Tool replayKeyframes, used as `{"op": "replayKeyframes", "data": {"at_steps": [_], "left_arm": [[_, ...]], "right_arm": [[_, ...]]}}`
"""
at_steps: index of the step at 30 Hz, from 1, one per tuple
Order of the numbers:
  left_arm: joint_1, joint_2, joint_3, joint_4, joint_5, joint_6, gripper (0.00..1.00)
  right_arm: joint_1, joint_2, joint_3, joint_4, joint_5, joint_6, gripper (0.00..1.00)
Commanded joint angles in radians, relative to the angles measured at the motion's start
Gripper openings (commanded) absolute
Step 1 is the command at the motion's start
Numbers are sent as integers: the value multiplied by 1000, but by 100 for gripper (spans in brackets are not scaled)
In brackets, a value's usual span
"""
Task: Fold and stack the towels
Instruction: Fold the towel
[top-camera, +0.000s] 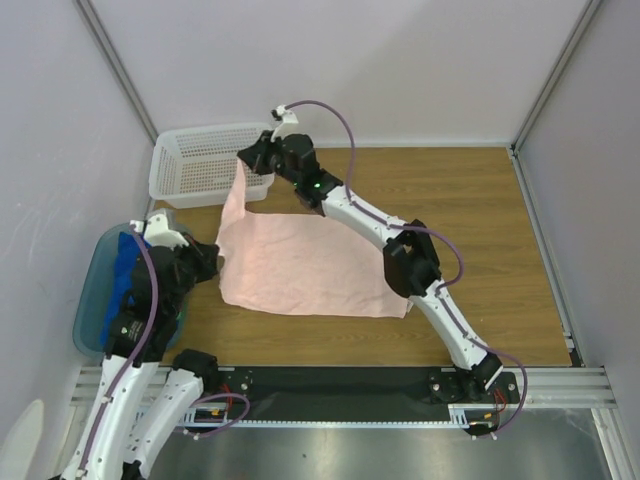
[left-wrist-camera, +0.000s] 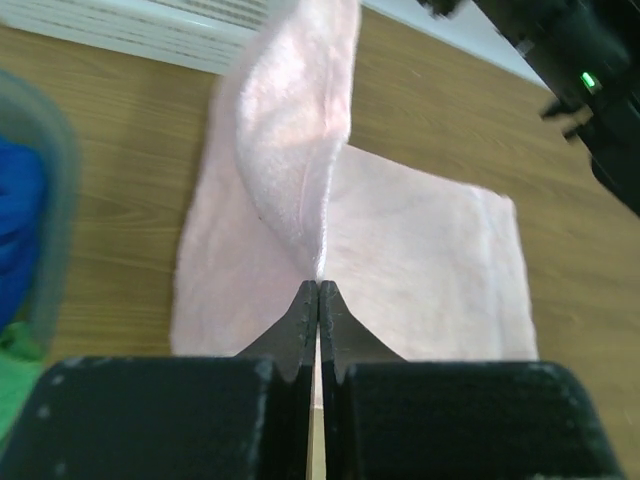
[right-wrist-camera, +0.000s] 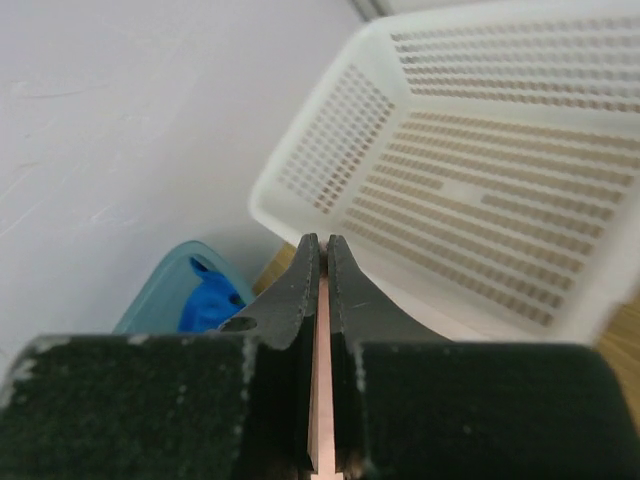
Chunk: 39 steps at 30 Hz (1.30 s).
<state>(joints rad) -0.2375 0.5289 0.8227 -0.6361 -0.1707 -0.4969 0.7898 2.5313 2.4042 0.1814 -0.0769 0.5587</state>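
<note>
The pink towel (top-camera: 310, 270) lies mostly flat on the wooden table, with its left side lifted. My right gripper (top-camera: 246, 160) is shut on the towel's far left corner and holds it up in front of the basket; a pink strip (right-wrist-camera: 322, 380) shows between the jaws of the right gripper (right-wrist-camera: 322, 240). My left gripper (top-camera: 208, 262) is shut on the near left edge. In the left wrist view the pink towel (left-wrist-camera: 420, 260) rises in a fold from the left gripper (left-wrist-camera: 318, 286). A blue towel (top-camera: 125, 270) and a green towel (left-wrist-camera: 14, 392) sit in the tub.
A white perforated basket (top-camera: 195, 165) stands at the back left, just behind the raised corner. The translucent teal tub (top-camera: 92, 290) sits at the table's left edge beside my left arm. Bare wood (top-camera: 480, 230) extends to the right of the towel. Walls close in on three sides.
</note>
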Motion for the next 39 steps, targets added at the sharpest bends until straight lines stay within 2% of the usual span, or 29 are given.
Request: {"op": "replayKeyframes", "data": {"at_steps": [1, 2, 6, 14, 20, 23, 31, 39], "left_arm": [[-87, 6, -26, 113, 126, -17, 1], [-159, 16, -31, 124, 87, -26, 0], [-334, 71, -56, 162, -11, -80, 0], [-555, 183, -148, 265, -76, -158, 0], [-706, 314, -122, 312, -176, -172, 0], [-744, 359, -115, 340, -197, -183, 0], [-761, 440, -87, 381, -199, -200, 1], [-770, 405, 4, 311, -225, -169, 0]], "right_arm": [[-49, -161, -107, 10, -57, 32, 0], [-67, -204, -146, 15, -57, 30, 0], [-110, -314, -336, 49, -73, 29, 0], [-191, -468, -680, 93, -89, 10, 0], [-261, -546, -856, 135, -135, 14, 0], [-291, -581, -898, 133, -142, -2, 0], [-354, -646, -995, 83, -129, -57, 0], [-370, -674, -975, 58, -135, -80, 0]]}}
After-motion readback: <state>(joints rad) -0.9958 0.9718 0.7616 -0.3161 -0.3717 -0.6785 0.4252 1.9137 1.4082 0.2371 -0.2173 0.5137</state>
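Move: Both hands already hold the towel's left edge up, the left hand at its near corner and the right at its far one. The towel's right edge has its middle some 46 cm to the left hand's right, 11 cm ahead and 19 cm down; from the right hand it lies about 42 cm right, 15 cm back and 20 cm down. The blue bin sits roughly 22 cm left of the left hand, level with it and 15 cm below. The white basket is about 10 cm left of the right hand, 10 cm ahead and 16 cm lower. Keeping their pinch on the raised corners, both hands swing the towel's held edge back to the right over the part lying flat, towards its right edge, the left hand going about 20 cm and the right some 26 cm. Both sink about 10 cm as they travel, then rise again by some 3 cm at the end, the left wrist turning about 30 degrees clockwise and the right hand's fingers tipping downward. ##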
